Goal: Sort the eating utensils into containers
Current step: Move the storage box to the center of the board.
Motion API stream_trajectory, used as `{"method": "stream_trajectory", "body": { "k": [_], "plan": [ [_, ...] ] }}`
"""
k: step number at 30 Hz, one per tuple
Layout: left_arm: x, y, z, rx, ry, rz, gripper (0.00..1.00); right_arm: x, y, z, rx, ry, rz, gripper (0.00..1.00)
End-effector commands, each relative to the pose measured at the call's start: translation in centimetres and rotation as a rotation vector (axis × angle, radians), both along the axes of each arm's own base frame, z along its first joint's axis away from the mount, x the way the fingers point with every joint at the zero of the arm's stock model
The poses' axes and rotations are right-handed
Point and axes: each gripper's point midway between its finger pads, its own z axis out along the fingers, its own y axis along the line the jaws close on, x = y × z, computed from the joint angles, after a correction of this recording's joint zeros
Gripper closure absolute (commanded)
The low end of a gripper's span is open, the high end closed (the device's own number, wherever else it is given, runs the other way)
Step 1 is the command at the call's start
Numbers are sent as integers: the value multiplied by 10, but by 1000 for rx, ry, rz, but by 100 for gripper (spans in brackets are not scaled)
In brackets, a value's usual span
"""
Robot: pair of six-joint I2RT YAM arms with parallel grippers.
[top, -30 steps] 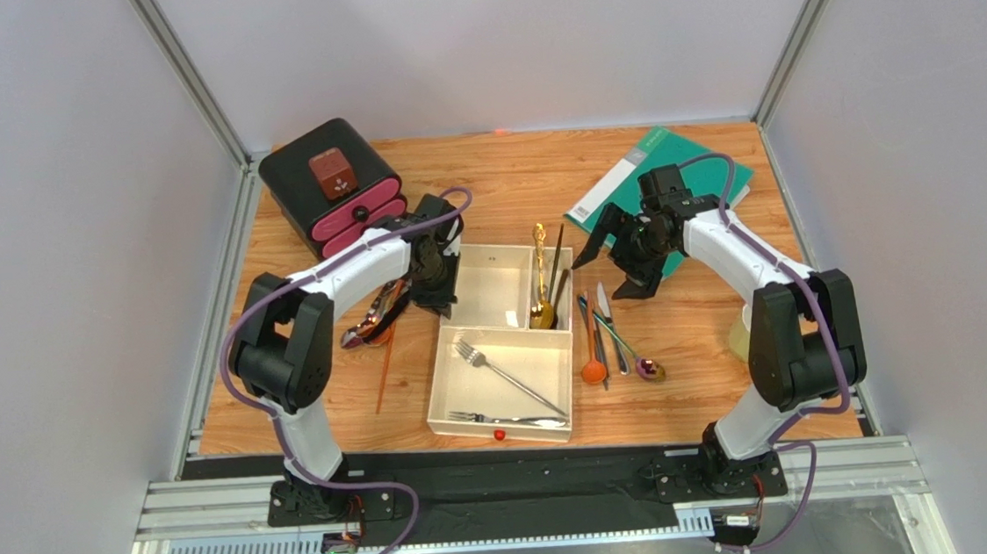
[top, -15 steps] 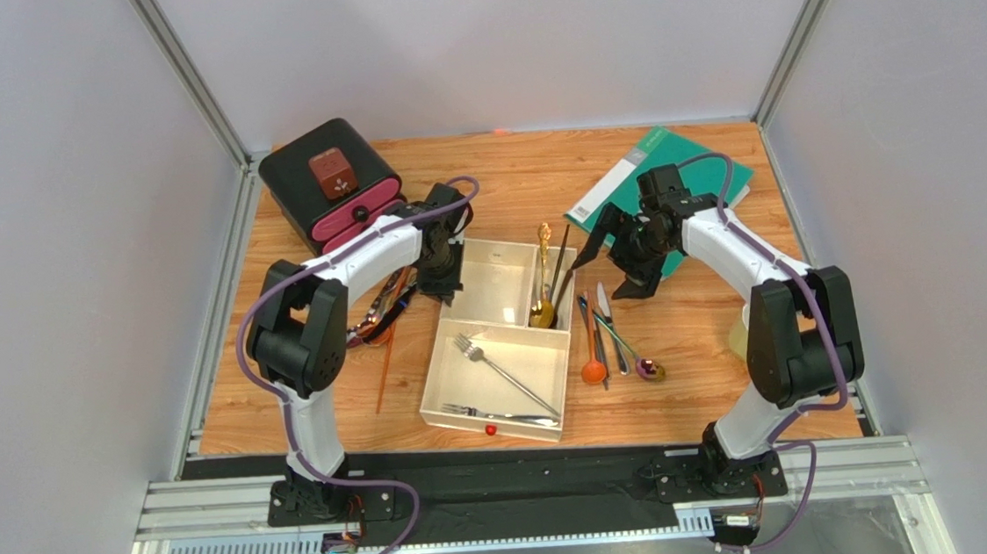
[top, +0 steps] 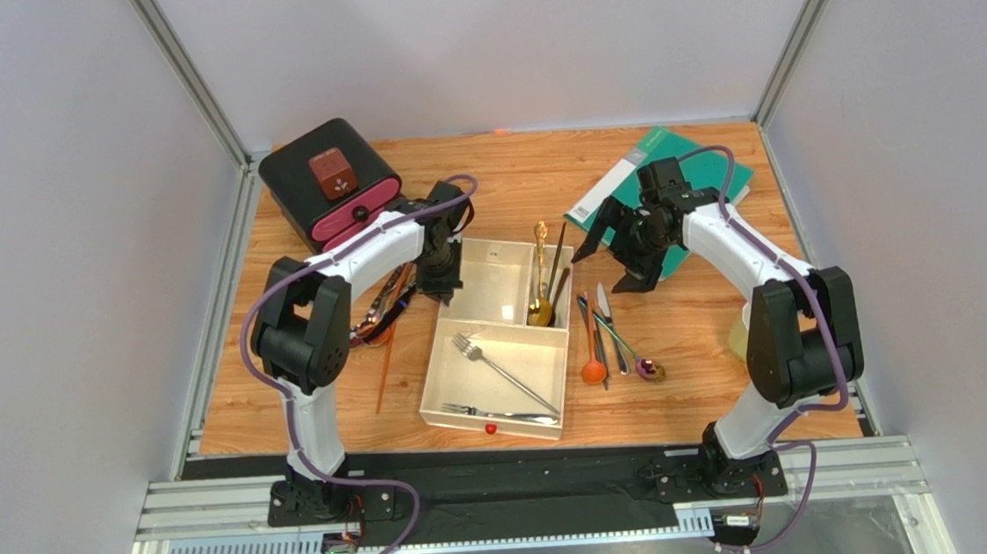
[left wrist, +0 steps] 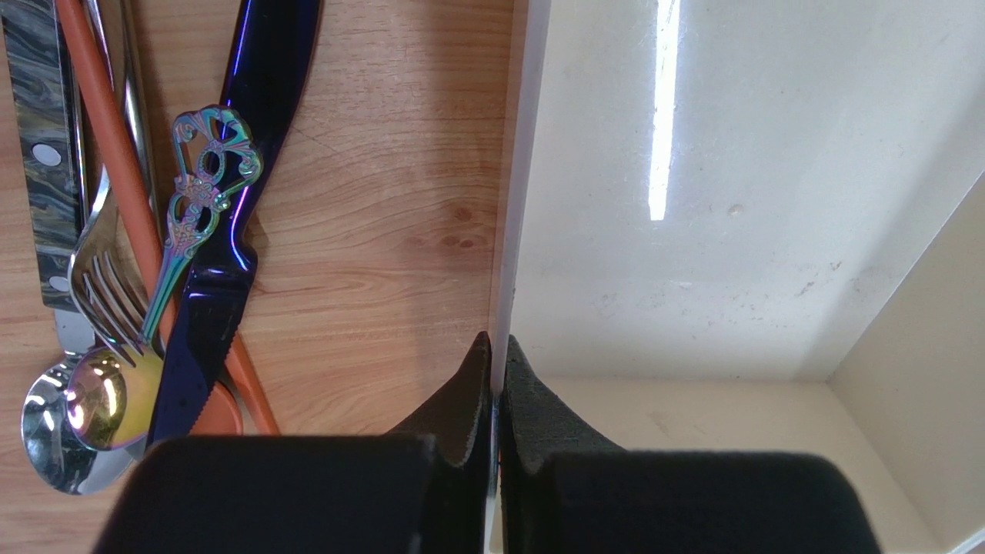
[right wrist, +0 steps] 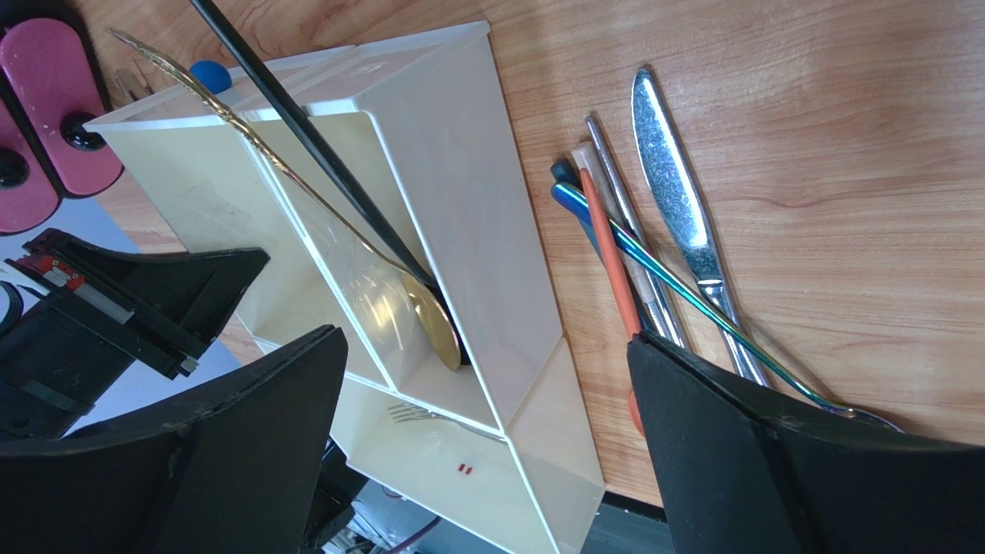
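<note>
The cream-white tray (top: 431,390) lies mid-table. Its large compartment holds two silver forks (top: 507,375); a small one holds a gold spoon (top: 541,273) and black sticks. My left gripper (top: 440,285) is shut on the tray's left wall (left wrist: 515,208), a fingertip on either side (left wrist: 495,346). Left of that wall lie a blue knife (left wrist: 243,173), an orange chopstick (left wrist: 116,173), an iridescent spoon (left wrist: 173,266) and a silver fork (left wrist: 98,277). My right gripper (top: 619,261) hangs open and empty (right wrist: 483,342) above the tray's right side. A silver knife (right wrist: 682,231) and several slim utensils (top: 610,341) lie right of the tray.
A black box with pink drawers (top: 330,184) stands at the back left, close behind my left arm. A green book (top: 663,178) lies at the back right under my right arm. A pale yellow cup (top: 739,334) stands beside the right arm's base link.
My left gripper stayed shut at the tray's left wall and shifted a little with it. The tray's near end swung slightly left. The right arm barely moved.
</note>
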Motion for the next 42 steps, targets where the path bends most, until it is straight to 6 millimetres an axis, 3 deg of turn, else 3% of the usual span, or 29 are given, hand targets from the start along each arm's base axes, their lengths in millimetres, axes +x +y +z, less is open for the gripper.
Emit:
{"method": "stream_trajectory", "body": {
  "k": [1,8,17,20,21,23,26,27,29,30,32,33,35,36,38,39,41,42],
  "plan": [
    [18,12,-8,44,-13,108,100,4,-3,14,-17,-33,-8,0],
    [35,6,-5,-1,-8,177,100,-8,-11,13,-49,-43,-33,0],
    [28,0,-5,-36,25,182,99,-29,-19,13,-76,-36,-21,0],
    [23,0,-4,-42,32,171,82,-39,-21,13,-83,-26,-17,0],
    [23,0,1,-46,18,165,71,-45,-23,8,-89,-15,-19,0],
    [23,4,6,-35,0,152,65,-52,-25,9,-96,-28,-21,0],
    [25,6,32,-45,-50,109,64,-61,-15,8,-87,-26,21,0],
    [20,9,51,-48,-65,94,64,-58,-11,15,-85,-42,36,0],
    [18,12,77,-63,-119,88,63,-60,-4,10,-115,-19,86,1],
    [15,15,105,-89,-183,92,63,-56,-1,12,-128,-26,98,1],
    [13,23,131,-95,-257,109,62,-52,-1,4,-174,-24,131,3],
    [8,28,151,-108,-304,118,62,-51,-2,-10,-198,21,141,10],
    [4,38,167,-95,-348,145,62,-42,-6,-10,-241,39,155,19],
    [-5,45,176,-92,-354,175,62,-37,-8,-18,-266,64,178,39],
    [-15,53,175,-75,-343,216,62,-28,-9,-11,-284,64,191,65],
    [-24,56,176,-84,-330,247,62,-26,-9,-11,-293,62,198,85],
    [-38,61,162,-76,-289,276,63,-24,-12,-15,-315,63,225,97],
    [-45,63,163,-91,-293,307,63,-26,-14,-17,-323,69,236,97]
  ]
}}
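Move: Between the left fingers is the left wall of the storage box; the box's middle lies about 7 cm right of that hand, 6 cm back and 3 cm lower. The utensil pile is some 9 cm to the same hand's left and 2 cm back. From the right hand the box's middle is roughly 16 cm left, 6 cm back and 8 cm below; the cutlery beside the box is 8 cm back, 1 cm left and 10 cm below. Keeping its pinch on the box's left wall, the left hand pushes forward about 3 cm, turning slightly counter-clockwise, then opens a third, lets go and lifts some 20 cm, drifting left as its fingers tilt forward. The open right hand draws back about 6 cm, then returns halfway, sinking slightly and closing above the cutlery beside the box. ##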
